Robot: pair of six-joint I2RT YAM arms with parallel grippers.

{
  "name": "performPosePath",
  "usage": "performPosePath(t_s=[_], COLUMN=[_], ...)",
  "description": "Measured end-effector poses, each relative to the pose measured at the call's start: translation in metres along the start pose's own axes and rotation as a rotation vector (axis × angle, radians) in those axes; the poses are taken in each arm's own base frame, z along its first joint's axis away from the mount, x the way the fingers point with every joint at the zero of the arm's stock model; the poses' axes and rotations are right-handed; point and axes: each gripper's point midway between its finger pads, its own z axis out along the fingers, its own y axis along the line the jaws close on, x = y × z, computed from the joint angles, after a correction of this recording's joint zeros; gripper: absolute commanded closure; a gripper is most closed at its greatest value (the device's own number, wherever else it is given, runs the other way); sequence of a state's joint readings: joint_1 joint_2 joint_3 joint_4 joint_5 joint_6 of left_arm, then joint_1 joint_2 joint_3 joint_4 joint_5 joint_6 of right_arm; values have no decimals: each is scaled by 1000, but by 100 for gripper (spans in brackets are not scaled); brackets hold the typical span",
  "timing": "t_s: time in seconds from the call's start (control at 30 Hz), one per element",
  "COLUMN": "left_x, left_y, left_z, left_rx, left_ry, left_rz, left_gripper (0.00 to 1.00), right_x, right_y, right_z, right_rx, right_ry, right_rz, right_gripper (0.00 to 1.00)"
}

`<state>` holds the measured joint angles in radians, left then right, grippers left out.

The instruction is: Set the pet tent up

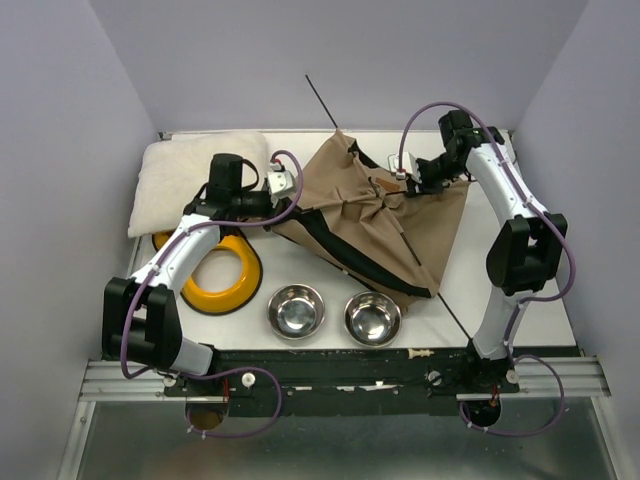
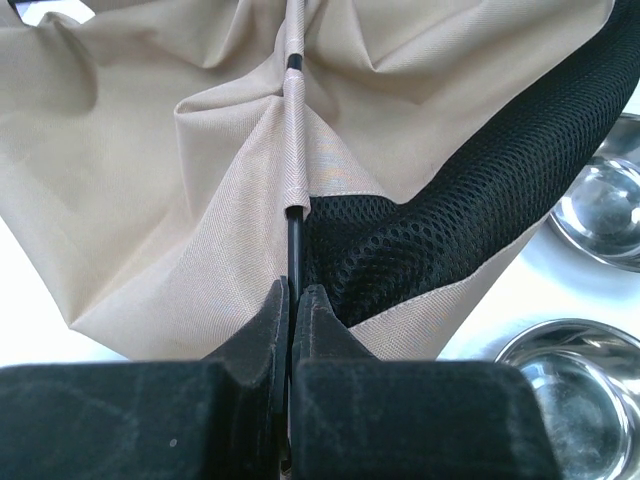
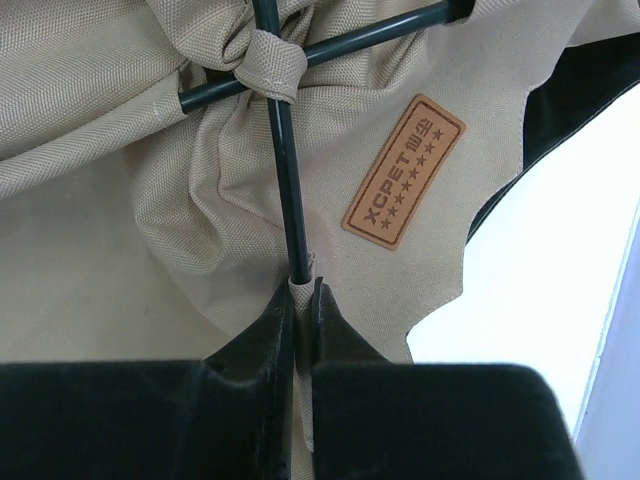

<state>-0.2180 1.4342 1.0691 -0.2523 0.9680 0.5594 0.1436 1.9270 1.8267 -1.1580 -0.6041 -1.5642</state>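
The pet tent (image 1: 370, 215) lies collapsed and crumpled across the middle and right of the table, tan fabric with black trim. My left gripper (image 1: 290, 190) is at its left edge. In the left wrist view it (image 2: 296, 290) is shut on a thin black pole (image 2: 294, 235) where the pole leaves a fabric sleeve, beside black mesh trim (image 2: 450, 220). My right gripper (image 1: 405, 183) is on the tent's upper right. In the right wrist view it (image 3: 303, 285) is shut on the tan sleeve around a black pole (image 3: 283, 150), just below the poles' crossing and next to the brown label (image 3: 404, 171).
A cream cushion (image 1: 195, 180) lies at the back left, with a yellow ring bowl (image 1: 225, 275) in front of it under the left arm. Two steel bowls (image 1: 296, 310) (image 1: 372, 318) stand near the front edge. A pole end (image 1: 320, 100) sticks out past the back edge.
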Motion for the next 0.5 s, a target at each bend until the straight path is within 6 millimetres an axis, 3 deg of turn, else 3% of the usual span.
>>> performPosePath(t_s=[0.13,0.17,0.27,0.3,0.4,0.5], left_x=[-4,-5,-7,-7,-11,-22], left_y=[1,1,3,3,6,11], left_z=[2,2,3,2,1,2], left_rx=[0,-1,-5,-7,-10,-11], left_ry=[-11,-13,-21,-20,-21,-30], left_rz=[23,25,25,22,23,62], left_gripper=[100,100,100,100,100,100], right_x=[5,6,5,6,13,4], right_y=[2,3,6,7,4,-8], right_z=[-3,-3,-5,-8,-22,-42], right_rx=[-7,-9,-16,-14,6,49], right_ry=[-17,-23,-46,-41,-35,-56], right_rz=[-3,-3,4,11,51,60], right_gripper=[94,90,48,44,44,44])
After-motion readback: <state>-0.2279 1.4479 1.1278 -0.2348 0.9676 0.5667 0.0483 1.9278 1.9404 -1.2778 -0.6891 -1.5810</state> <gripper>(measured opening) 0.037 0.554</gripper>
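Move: Between the right fingertips is the inner end of a short pole sleeve, its middle some 2 cm to their right. The pole crossing lies about 8 cm left and 1 cm back of that hand, and the leather patch about 5 cm left and 2 cm ahead, both slightly below. The tent's right corner is roughly 11 cm right, 2 cm ahead and 5 cm lower. From the left hand, the sleeve is about 30 cm right and 4 cm ahead, slightly lower. Still pinching the sleeve, the right hand first eases about 1 cm right, outward along the pole; its fingers then open to roughly half and let go, and it goes on right and lifts about 3 cm, away from the pole crossing. The left hand keeps its pinch on the pole's bare left end and raises it some 2 cm. ##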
